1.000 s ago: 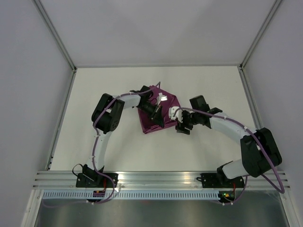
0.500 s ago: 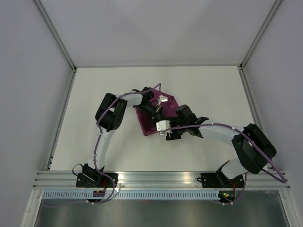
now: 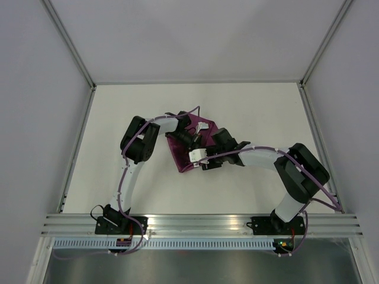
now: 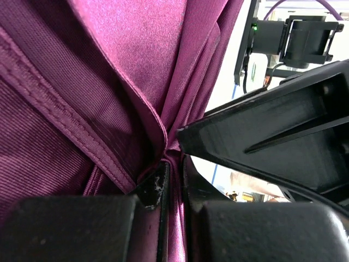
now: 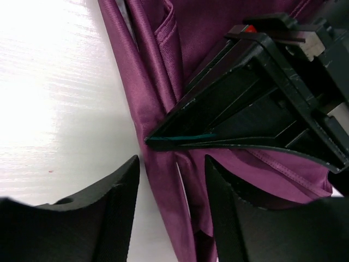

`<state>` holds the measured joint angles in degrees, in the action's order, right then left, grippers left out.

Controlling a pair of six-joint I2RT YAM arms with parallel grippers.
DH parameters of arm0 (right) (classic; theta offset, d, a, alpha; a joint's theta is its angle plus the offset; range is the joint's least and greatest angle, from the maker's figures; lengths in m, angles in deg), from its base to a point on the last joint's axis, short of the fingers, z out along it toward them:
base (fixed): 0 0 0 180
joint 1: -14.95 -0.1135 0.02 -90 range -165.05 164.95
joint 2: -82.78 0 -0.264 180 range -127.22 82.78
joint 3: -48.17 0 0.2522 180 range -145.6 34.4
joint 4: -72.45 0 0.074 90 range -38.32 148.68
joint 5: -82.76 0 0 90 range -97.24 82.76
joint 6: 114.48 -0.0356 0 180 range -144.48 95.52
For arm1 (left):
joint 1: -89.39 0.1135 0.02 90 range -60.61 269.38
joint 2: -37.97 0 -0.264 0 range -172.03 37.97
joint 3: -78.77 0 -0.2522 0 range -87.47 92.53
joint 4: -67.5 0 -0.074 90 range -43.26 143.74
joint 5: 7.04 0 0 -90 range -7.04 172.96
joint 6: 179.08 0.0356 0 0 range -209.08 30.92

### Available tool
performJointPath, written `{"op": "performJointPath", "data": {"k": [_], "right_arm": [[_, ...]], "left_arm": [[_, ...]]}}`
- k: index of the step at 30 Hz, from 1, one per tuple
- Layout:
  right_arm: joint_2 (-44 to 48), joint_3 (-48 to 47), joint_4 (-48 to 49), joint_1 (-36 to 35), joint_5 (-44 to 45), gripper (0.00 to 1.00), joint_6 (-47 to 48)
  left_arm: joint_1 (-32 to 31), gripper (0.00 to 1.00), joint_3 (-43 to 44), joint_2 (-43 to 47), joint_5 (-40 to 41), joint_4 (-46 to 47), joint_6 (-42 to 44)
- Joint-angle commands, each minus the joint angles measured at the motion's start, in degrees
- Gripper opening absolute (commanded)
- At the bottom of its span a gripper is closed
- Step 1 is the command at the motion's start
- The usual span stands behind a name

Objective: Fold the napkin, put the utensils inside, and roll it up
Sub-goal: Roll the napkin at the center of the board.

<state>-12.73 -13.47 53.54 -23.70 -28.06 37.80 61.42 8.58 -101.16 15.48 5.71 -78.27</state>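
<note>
The plum-purple napkin point(image 3: 181, 155) lies bunched and folded at the table's middle. My left gripper point(image 3: 193, 139) is over it, shut on a fold of the cloth point(image 4: 173, 183). My right gripper point(image 3: 199, 157) is open at the napkin's near right edge. Its fingers point(image 5: 122, 191) straddle a rolled fold of the napkin point(image 5: 161, 164), just below the left gripper's black body point(image 5: 262, 98). A thin pale sliver point(image 5: 181, 185) shows inside that fold, perhaps a utensil. A small whitish piece point(image 3: 203, 126) over the napkin is part of my left gripper.
The white table point(image 3: 249, 106) is walled at the back and sides. A metal rail point(image 3: 201, 222) runs along the near edge by both arm bases. The right arm point(image 3: 266, 155) stretches leftward across the table's middle.
My right arm has swung left, bringing its open gripper from beside the napkin onto the napkin's near right edge. My left gripper stays shut on the cloth, barely moved.
</note>
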Motion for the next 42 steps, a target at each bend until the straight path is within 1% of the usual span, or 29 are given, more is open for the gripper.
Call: {"op": "performJointPath", "data": {"k": [1, 3, 6, 7, 12, 14, 16, 17, 18, 20, 23, 24, 26, 31, 32, 33, 35, 36, 37, 38, 39, 42], "right_arm": [[-2.14, -2.92, -3.01, -0.37, -0.54, 0.55, 2.49], [-3.28, -4.23, -4.86, -0.37, -0.8, 0.53, 3.45], [-5.64, -7.65, -10.92, -0.46, -1.68, 0.5, 4.69], [-6.35, -8.54, -14.07, -0.54, -1.86, 0.46, 4.78], [-10.39, -13.37, -22.0, -0.46, -1.6, 0.33, 5.31], [-11.63, -14.43, -25.16, -0.46, -1.51, 0.27, 4.87], [-12.51, -16.36, -28.4, -0.37, -1.59, 0.2, 3.82], [-13.56, -18.2, -29.82, -0.37, -1.85, 0.19, 3.55], [-14.18, -19.09, -31.31, -0.28, -2.21, 0.19, 3.37], [-15.49, -20.93, -35.36, 0.24, -3.87, 0.17, 3.02], [-16.9, -24.1, -39.58, 1.65, -6.76, 0.17, 2.93], [-17.52, -25.84, -42.11, 2.44, -7.39, 0.17, 3.11], [-19.27, -28.31, -44.32, 3.23, -9.75, 0.17, 3.63], [-23.49, -32.71, -51.88, 5.78, -13.8, 0.16, 5.65], [-24.11, -34.28, -53.11, 5.96, -14.42, 0.16, 6.18], [-24.72, -34.91, -55.21, 6.57, -15.64, 0.16, 6.88], [-26.48, -36.84, -57.07, 7.1, -16.62, 0.16, 7.85], [-27.01, -37.2, -58.65, 7.62, -16.97, 0.16, 8.2], [-27.97, -37.64, -59.01, 7.8, -17.32, 0.16, 8.55], [-28.42, -38.34, -59.45, 7.98, -17.41, 0.16, 8.65], [-28.94, -38.78, -60.67, 8.15, -17.59, 0.16, 8.91], [-31.32, -40.8, -63.31, 8.59, -18.64, 0.16, 9.87]], "left_arm": [[0.54, 0.02, 0.54, -2.29, 5.61, -2.33, 3.78], [0.54, 0.02, 0.8, -2.37, 5.52, -2.51, 3.87], [0.54, 0.02, 1.51, -2.55, 5.43, -3.82, 4.57], [0.54, 0.02, 1.68, -2.46, 5.61, -3.91, 4.75], [0.81, 0.03, 1.77, -1.67, 5.08, -4.18, 5.45], [0.81, 0.07, 1.86, -0.88, 4.99, -4.26, 5.54], [0.9, 0.13, 2.21, -0.27, 4.82, -4.18, 5.54], [0.9, 0.16, 2.21, 0.87, 4.73, -4.18, 5.63], [0.9, 0.24, 2.04, 1.57, 4.73, -3.48, 5.37], [0.98, 0.32, 1.86, 2.89, 5.86, -2.51, 4.23], [1.51, 0.39, 0.72, 6.06, 7.01, 0.56, 2.03], [1.77, 0.41, -0.41, 7.89, 7.62, 3.09, 0.28], [2.12, 0.43, -1.13, 9.48, 8.33, 4.6, -0.96], [3.53, 0.45, -4.02, 13.44, 15.43, 11.97, -8.16], [4.32, 0.45, -4.46, 13.97, 15.8, 13.13, -9.04], [4.67, 0.46, -6.03, 14.84, 17.11, 14.44, -12.1], [5.81, 0.46, -8.32, 17.92, 19.14, 19.61, -14.31], [6.34, 0.47, -11.12, 19.15, 20.36, 21.9, -17.37], [6.78, 0.47, -12.45, 21.6, 21.42, 23.67, -18.7], [7.74, 0.47, -13.68, 22.75, 23.43, 26.47, -19.85], [8.1, 0.47, -16.05, 23.89, 25.28, 27.45, -22.21], [8.8, 0.47, -20.53, 29.78, 32.84, 30.61, -24.69]]}}
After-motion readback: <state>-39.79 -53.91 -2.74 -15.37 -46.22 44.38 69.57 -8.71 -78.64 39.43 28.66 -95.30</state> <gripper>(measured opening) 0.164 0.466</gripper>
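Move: The left fingers already pinch the rolled near edge of the napkin. The right hand is open astride that same edge, which lies between its fingertips, about 1 cm below its hand point and some 3 cm to the right of the left hand's grip. The napkin's unrolled part is centred about 9 cm ahead of the left hand, and about 8 cm ahead and 4 cm left of the right. The utensil's exposed end shows in the fold roughly 7 cm left and 2 cm back of the right hand. Sinking barely a centimetre, the right hand closes on the rolled edge while the left keeps its pinch; then the left opens, frees the cloth and goes forward and left, about 8 cm out and 4 cm up, over the unrolled napkin. The right keeps hold and turns its wrist steadily, some 40 degrees in all, top rolling forward and fingertips swinging back, easing a little back and right. ##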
